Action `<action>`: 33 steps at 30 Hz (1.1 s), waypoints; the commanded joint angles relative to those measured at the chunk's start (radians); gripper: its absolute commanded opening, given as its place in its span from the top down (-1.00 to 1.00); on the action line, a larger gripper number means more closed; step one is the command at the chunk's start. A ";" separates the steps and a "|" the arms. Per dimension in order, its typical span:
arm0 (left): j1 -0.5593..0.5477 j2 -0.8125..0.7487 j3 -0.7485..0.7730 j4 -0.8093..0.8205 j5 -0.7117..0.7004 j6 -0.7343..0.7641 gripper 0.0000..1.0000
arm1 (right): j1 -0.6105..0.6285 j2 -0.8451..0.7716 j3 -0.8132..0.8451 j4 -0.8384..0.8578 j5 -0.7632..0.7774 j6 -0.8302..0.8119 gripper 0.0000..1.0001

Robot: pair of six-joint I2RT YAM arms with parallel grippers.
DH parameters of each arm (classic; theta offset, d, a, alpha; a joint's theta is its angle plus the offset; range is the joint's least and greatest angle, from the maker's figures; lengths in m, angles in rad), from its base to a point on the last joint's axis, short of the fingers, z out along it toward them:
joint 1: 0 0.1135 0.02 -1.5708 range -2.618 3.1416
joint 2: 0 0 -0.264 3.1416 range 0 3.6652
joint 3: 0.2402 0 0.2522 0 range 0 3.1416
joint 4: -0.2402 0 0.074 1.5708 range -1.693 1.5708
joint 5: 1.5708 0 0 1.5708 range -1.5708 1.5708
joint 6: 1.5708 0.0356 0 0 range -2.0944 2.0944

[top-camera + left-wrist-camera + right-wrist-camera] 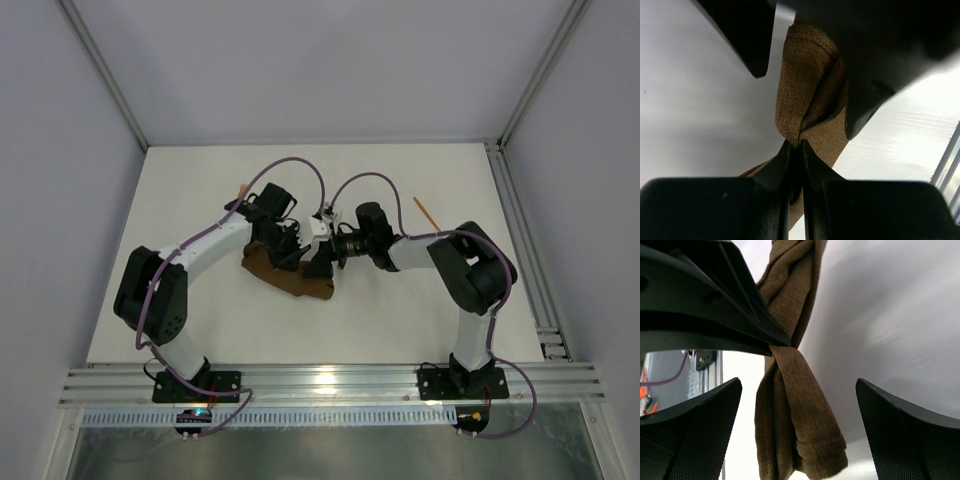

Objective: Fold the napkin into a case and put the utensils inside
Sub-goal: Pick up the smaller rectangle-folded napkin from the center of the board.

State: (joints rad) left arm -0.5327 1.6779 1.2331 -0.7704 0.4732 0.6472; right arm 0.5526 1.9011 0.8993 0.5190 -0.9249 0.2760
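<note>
The dark brown napkin [292,279] lies bunched and partly lifted at the table's middle, between both arms. My left gripper [287,252] is shut on a pinch of the napkin [807,85], the cloth squeezed between its tips [796,145]. In the right wrist view the napkin [800,430] hangs as a folded, twisted strip between my right gripper's [799,385] open fingers [695,430], which do not touch it. The right gripper [319,264] faces the left one closely. Two thin orange utensils lie on the table, one [243,191] behind the left arm and one [424,212] behind the right arm.
White tabletop [200,200] with grey walls around it. An aluminium rail [525,260] runs along the right edge and another [330,380] along the front by the arm bases. Purple cables [300,165] loop above both wrists.
</note>
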 commanded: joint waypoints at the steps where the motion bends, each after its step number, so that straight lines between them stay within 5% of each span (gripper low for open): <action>1: -0.003 -0.017 0.026 -0.030 0.038 0.035 1.00 | 0.024 0.016 0.078 0.009 -0.022 -0.079 -0.99; 6: -0.003 -0.001 0.042 -0.003 0.008 0.008 1.00 | 0.064 0.052 0.079 -0.010 -0.035 -0.070 -0.84; 17: -0.001 0.019 0.048 0.045 -0.030 -0.057 1.00 | 0.064 0.056 0.062 -0.003 -0.003 -0.003 0.55; 21: -0.001 0.019 0.049 0.082 -0.070 -0.116 0.99 | 0.064 0.013 0.067 -0.077 0.043 -0.029 0.87; 27: 0.000 0.002 0.074 0.100 -0.111 -0.182 0.21 | 0.063 -0.033 0.085 -0.238 0.135 -0.092 0.94; 33: 0.057 -0.021 0.138 0.086 -0.087 -0.300 -0.14 | 0.060 -0.036 0.128 -0.381 0.221 -0.144 0.94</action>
State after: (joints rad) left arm -0.5121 1.6997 1.3075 -0.7036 0.3775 0.4320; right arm 0.6132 1.9133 0.9794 0.2234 -0.7708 0.1867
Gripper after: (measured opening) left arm 0.556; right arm 0.104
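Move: The left fingers still pinch the lifted napkin near its middle, with the open right fingers some 6 cm to that hand's right, level ahead and slightly lower. For the right hand, the napkin's right-hand end is about 2 cm to the left, 2 cm back and 2 cm lower. The left fingers are 6 cm to its left. The fork lies roughly 16 cm ahead of the left hand and 14 cm to its left, about 5 cm lower. The wide-open right fingers close on the napkin's right-hand end, after easing about 2 cm left, slightly back and down around it, and keep that pinch. Only then does the left hand open about halfway and let go, withdrawing some 4 cm forward, rising slightly and turning about 15 degrees counter-clockwise. Meanwhile the right hand goes back right and sinks, its fingers tipping down, ending about 3 cm lower than it began. ##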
